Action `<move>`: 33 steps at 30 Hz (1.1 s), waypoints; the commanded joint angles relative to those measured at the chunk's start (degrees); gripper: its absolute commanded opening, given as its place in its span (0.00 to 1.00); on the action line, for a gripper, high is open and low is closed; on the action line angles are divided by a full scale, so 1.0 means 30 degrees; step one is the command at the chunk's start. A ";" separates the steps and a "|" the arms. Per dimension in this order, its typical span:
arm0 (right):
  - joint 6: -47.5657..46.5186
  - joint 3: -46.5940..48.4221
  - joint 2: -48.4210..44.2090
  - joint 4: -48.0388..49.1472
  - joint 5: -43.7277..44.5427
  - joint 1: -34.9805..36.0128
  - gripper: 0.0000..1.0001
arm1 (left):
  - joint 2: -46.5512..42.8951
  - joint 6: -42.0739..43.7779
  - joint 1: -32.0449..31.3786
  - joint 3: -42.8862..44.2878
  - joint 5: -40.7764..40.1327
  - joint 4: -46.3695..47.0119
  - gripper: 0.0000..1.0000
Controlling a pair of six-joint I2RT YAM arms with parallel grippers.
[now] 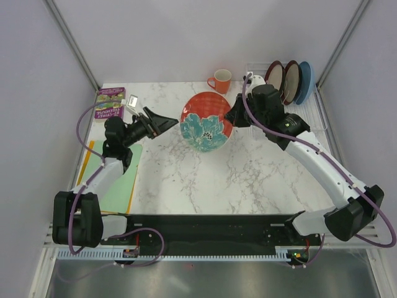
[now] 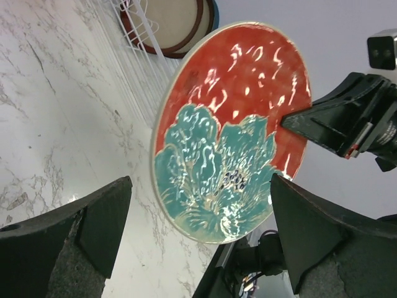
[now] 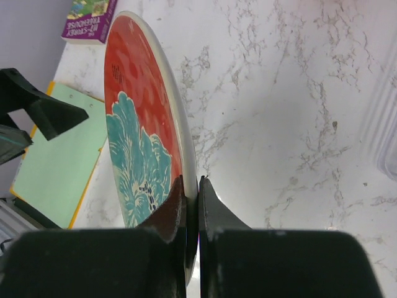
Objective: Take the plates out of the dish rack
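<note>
The red plate with a teal flower [image 1: 206, 122] hangs tilted on edge above the middle of the marble table. My right gripper [image 1: 233, 119] is shut on its right rim; in the right wrist view the fingers [image 3: 198, 180] pinch the plate's [image 3: 139, 124] edge. My left gripper [image 1: 170, 122] stands open just left of the plate, its jaws wide on either side of the plate's [image 2: 229, 130] near edge without touching. Two cream plates with dark rims [image 1: 275, 76] [image 1: 290, 79] and a light blue plate [image 1: 306, 81] stand upright in the white wire dish rack [image 1: 322, 112] at the back right.
An orange mug [image 1: 220, 80] stands at the back behind the held plate. A purple book [image 1: 110, 103] lies at the back left. A green pad [image 1: 118, 180] lies along the left edge under the left arm.
</note>
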 commanded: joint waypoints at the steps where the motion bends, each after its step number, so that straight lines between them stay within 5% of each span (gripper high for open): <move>1: 0.1550 0.0433 -0.1784 0.4734 -0.1162 0.0080 0.00 | 0.0028 0.1153 -0.0042 -0.0183 -0.0349 -0.0367 0.99; 12: 0.3922 -0.1647 -0.2018 0.7516 -0.3418 0.0198 0.00 | 0.2309 -0.0661 -0.1476 -0.0242 -0.0291 0.3437 0.93; 15: 0.4274 -0.2086 -0.2135 0.7986 -0.3537 0.0227 0.00 | 0.3276 -0.1364 -0.1945 -0.0096 -0.0145 0.4989 0.73; 19: 0.4246 -0.2379 -0.2311 0.8045 -0.3391 0.0197 0.00 | 0.3895 -0.2039 -0.2151 -0.0299 0.0091 0.5960 0.02; 23: 0.3954 -0.2322 -0.2282 0.7782 -0.3069 0.0198 0.00 | 0.3722 -0.1721 -0.2151 -0.0535 0.0003 0.5235 0.02; 24: 0.3605 -0.2119 -0.2282 0.7404 -0.2923 0.0198 0.10 | 0.3604 -0.1370 -0.2151 -0.0303 -0.0114 0.4387 0.02; 25: 0.3398 -0.1943 -0.2137 0.7053 -0.2312 0.0198 0.35 | 0.3226 -0.0902 -0.2122 -0.0039 -0.0463 0.3305 0.02; 27: 0.2320 -0.1301 -0.2048 0.5682 -0.1287 0.0198 0.63 | 0.2814 0.1029 -0.2122 0.1040 -0.1049 -0.0545 0.02; 28: 0.1935 -0.1064 -0.1960 0.5121 -0.0411 0.0198 0.89 | 0.2638 0.1645 -0.2035 0.1424 -0.1980 -0.1704 0.02; 29: 0.1438 -0.0801 -0.1902 0.4535 0.1338 0.0169 0.98 | 0.2433 0.2608 -0.1918 0.1747 -0.2367 -0.2817 0.02; 33: -0.0644 0.0692 -0.1842 0.2132 0.5158 0.0080 0.98 | 0.2693 0.4284 -0.0866 0.3443 -0.3947 -0.6537 0.02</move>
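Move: The red-and-teal plate hangs in the right gripper's shut fingers, its middle about 7 cm left of that hand, 3 cm farther out and 4 cm lower. From the open left gripper the middle is about 11 cm to the right, 4 cm ahead and 3 cm down, with the near rim just beyond the fingertips. The orange mug stands some 22 cm ahead and 2 cm left of the right hand; the dish rack sits 16 cm ahead and 24 cm right of it, both some 25 cm lower. Bring the left gripper right and down, about 4 cm each way, onto the plate's free left rim and pinch it, while the right hand keeps its hold and eases a couple of centimetres left, rolling slightly. Only then open the right fingers wide and draw them about 2 cm right and up, off the plate's right rim, as the left hand sinks some 3 cm more with its grip shut. ##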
